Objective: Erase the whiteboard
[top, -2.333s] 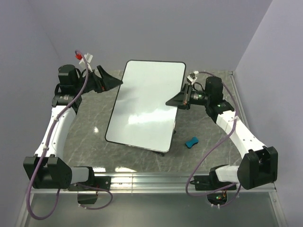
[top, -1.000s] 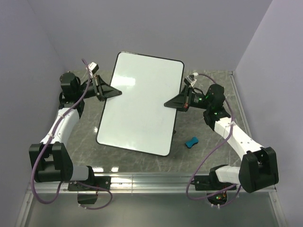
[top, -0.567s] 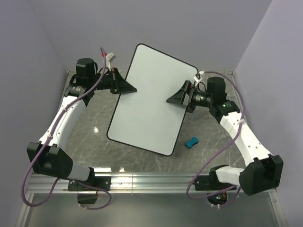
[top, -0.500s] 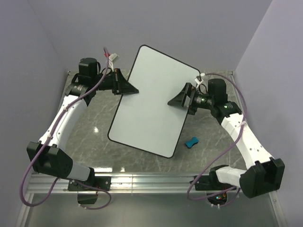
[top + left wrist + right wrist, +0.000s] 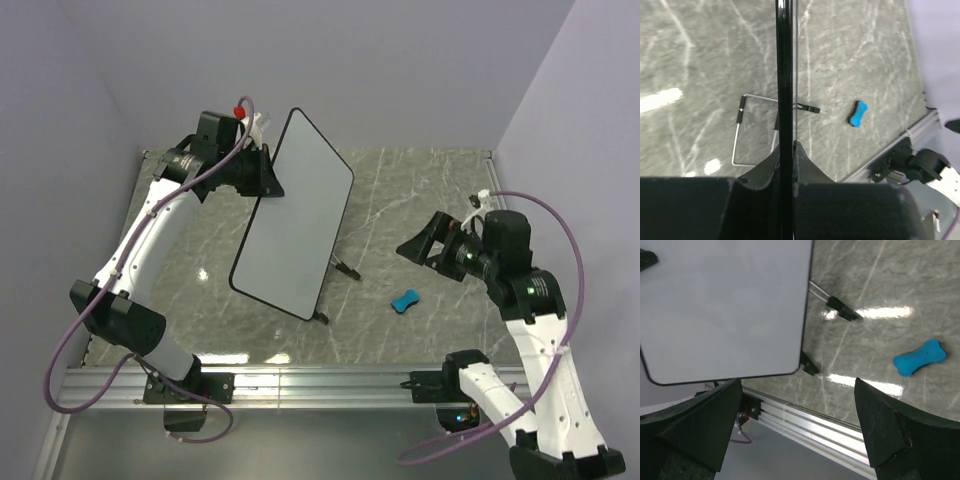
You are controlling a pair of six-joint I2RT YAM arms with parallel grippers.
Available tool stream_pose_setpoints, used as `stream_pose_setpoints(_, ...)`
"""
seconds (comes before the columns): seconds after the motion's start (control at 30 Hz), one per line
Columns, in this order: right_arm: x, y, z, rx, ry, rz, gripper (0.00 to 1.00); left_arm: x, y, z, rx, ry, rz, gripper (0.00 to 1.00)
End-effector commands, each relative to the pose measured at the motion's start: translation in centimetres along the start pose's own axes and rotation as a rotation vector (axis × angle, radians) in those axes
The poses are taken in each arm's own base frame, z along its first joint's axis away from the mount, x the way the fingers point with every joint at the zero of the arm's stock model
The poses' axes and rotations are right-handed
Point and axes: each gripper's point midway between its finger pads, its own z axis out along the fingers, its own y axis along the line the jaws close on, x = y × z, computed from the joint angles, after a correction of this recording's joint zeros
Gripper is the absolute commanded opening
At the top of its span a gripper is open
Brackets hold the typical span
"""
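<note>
The whiteboard [image 5: 290, 220] stands steeply tilted on edge over the left half of the table, its wire stand legs [image 5: 345, 270] poking out below. My left gripper [image 5: 268, 182] is shut on its upper left edge. In the left wrist view the board's black frame [image 5: 784, 75] runs edge-on, pinched by the left gripper [image 5: 786, 152]. My right gripper [image 5: 425, 247] hangs open at the right, apart from the board. In the right wrist view the right gripper [image 5: 797, 415] holds nothing, and the board's white face [image 5: 725, 305] shows no marks.
A small blue eraser [image 5: 404, 299] lies on the marble table right of the board. An aluminium rail [image 5: 330, 378] runs along the near edge. Purple walls close in the left, back and right.
The right gripper opened, let go of the board's right edge and drew back to the right. The left arm swung the board up steeply on edge, toward the left.
</note>
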Motion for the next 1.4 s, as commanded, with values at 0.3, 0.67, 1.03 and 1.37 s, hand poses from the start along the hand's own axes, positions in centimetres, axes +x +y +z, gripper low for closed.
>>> stream_pose_setpoints(0.3,5.2,-4.5,-1.9,0.111,0.027,-0.006,1.00,-3.9,-9.5,-6.1,0.169,-0.100,0.033,0.00)
stream_pose_setpoints(0.67,6.6,-5.1,-2.7,0.111,0.025,-0.025,1.00,1.1,-5.0,-4.6,-0.149,0.016,-0.004,0.00)
stream_pose_setpoints(1.03,7.4,-5.7,-2.4,0.112,0.036,-0.022,1.00,6.2,-6.2,-3.5,-0.114,0.145,0.058,0.00)
stream_pose_setpoints(1.37,7.9,-6.6,-2.0,0.133,0.039,-0.009,1.00,7.8,-4.5,-0.8,-0.170,0.201,0.116,0.00)
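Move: The whiteboard is already clamped at its left edge in the left hand; the wire stand lies on the table about 5 cm back and 8 cm right of that hand, some 27 cm below. The eraser is about 10 cm back and 36 cm right of the left hand. From the empty right hand the eraser is roughly 4 cm ahead, 3 cm right and 26 cm below, the stand about 8 cm ahead and 25 cm left. The whiteboard, still pinched at its edge by the left hand, is lifted some 5 cm while being drawn back, then lowered past its starting height, about 9 cm back in all, and rolled some 20 degrees with its left side rising. Meanwhile the right hand, wide open and empty, goes back and down about 7 cm each, quickly then easing, sinking nearer the eraser's level. ##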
